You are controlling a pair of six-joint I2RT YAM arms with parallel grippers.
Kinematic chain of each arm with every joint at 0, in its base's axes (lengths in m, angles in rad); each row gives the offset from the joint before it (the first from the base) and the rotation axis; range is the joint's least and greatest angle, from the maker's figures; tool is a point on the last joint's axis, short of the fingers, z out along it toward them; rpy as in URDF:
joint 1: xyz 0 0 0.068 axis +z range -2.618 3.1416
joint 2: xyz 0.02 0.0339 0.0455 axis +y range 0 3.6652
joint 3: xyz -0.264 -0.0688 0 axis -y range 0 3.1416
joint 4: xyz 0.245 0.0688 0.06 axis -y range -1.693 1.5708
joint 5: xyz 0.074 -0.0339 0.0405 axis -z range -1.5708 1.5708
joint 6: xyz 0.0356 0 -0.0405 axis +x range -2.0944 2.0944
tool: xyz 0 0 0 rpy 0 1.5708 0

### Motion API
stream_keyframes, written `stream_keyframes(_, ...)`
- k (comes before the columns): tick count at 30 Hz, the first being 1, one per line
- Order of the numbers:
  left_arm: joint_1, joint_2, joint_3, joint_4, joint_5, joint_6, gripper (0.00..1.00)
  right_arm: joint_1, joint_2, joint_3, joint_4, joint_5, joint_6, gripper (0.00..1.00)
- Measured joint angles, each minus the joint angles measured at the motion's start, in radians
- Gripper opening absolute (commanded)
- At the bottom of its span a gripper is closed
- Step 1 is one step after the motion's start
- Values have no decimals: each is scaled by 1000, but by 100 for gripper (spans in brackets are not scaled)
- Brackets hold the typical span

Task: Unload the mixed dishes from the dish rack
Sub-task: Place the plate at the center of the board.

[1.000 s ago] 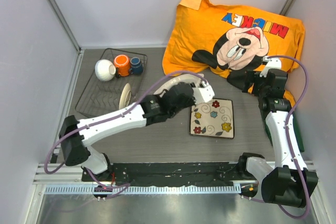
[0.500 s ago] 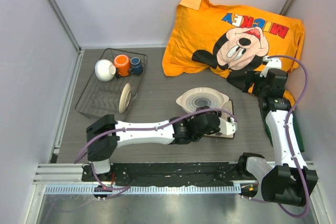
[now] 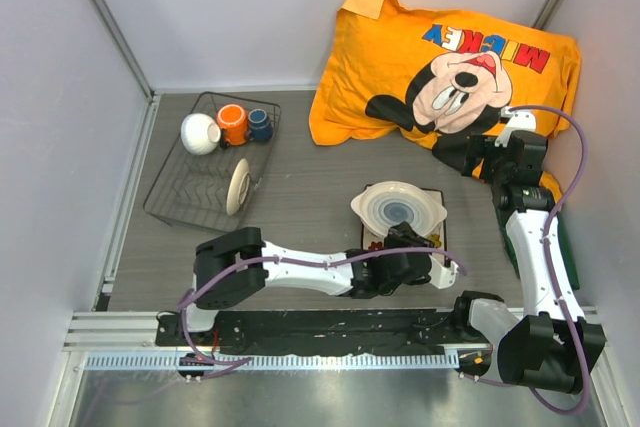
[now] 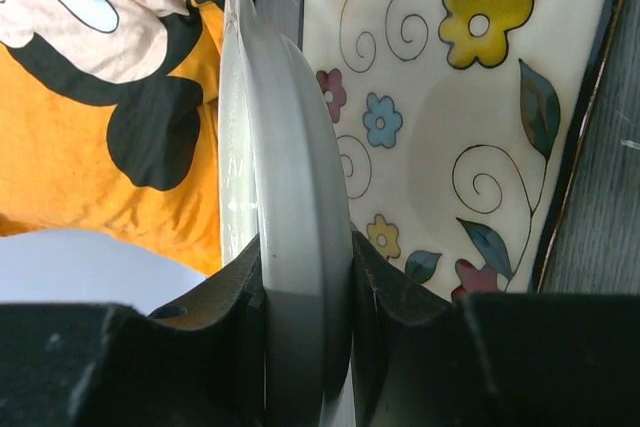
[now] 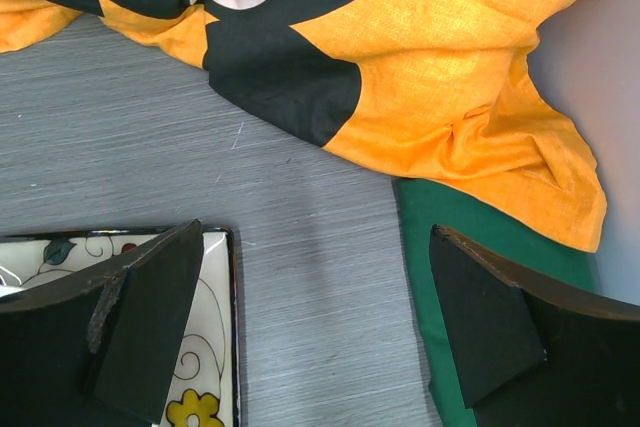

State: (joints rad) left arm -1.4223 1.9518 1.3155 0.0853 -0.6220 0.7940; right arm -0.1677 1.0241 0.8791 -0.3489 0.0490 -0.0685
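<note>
My left gripper (image 3: 402, 239) is shut on the near rim of a pale round bowl (image 3: 398, 207) and holds it over the square flowered plate (image 3: 432, 239), which lies on the table. In the left wrist view the bowl's rim (image 4: 290, 217) stands edge-on between my fingers (image 4: 385, 292), with the plate (image 4: 450, 117) behind it. The dish rack (image 3: 180, 192) at the back left holds a small white bowl (image 3: 200, 133), an orange mug (image 3: 232, 124), a dark-blue cup (image 3: 260, 125) and a cream round dish (image 3: 238, 187) standing on edge. My right gripper (image 5: 320, 317) is open above bare table beside the plate's corner (image 5: 205, 367).
An orange Mickey pillow (image 3: 450, 57) fills the back right. A green cloth (image 5: 440, 247) lies under its edge by the right wall. Grey walls close in the left, back and right sides. The left arm stretches low across the near part of the table.
The left arm has swung the round bowl from the middle of the table rightward and nearer, to above the square plate. The right arm has not moved.
</note>
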Motion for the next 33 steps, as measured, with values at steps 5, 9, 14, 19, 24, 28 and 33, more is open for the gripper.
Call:
stream_keyframes(5, -3, 34, -22, 65, -19, 30, 0, 0, 0, 0, 0, -3, 0, 99)
stream_keyframes(9, -6, 67, -30, 95, -26, 47, 0, 0, 0, 0, 0, -6, 0, 99)
stream_keyframes(14, -14, 102, -30, 106, -25, 53, 0, 0, -1, 0, 0, -9, 0, 99)
stream_keyframes(19, -18, 126, -30, 117, -25, 53, 0, 0, -3, 0, 0, -11, 0, 99)
stream_keyframes(24, -19, 150, -30, 122, -24, 54, 0, 0, -3, 0, 0, -17, 0, 99)
stream_keyframes(28, -23, 170, -29, 124, -24, 54, 0, 0, -3, 0, -1, -21, 0, 99)
stream_keyframes(33, -28, 175, -25, 127, -29, 56, 0, 0, -3, 0, -1, -25, 0, 99)
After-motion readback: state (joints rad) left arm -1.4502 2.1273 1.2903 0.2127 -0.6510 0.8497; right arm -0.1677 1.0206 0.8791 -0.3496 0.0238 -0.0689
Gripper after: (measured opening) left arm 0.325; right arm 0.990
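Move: The left gripper already holds the big plate by its near rim. The board's centre lies about 3 cm ahead of the left hand, 1 cm to its right and some 12 cm below. The small plate standing in the rack is about 11 cm ahead and 34 cm to the left; the middle of the orange cloth lies some 35 cm ahead and 11 cm right. From the idle right hand, the board is about 11 cm back, 16 cm left and 19 cm below. Lower the left gripper almost straight down, about 7 cm, bringing the big plate down over the centre of the board. Let it drift back and right by only about a centimetre each, roll the wrist slightly, some 5 degrees with its left side rising, and keep the fingers shut on the near rim; ease to a stop at the bottom. ##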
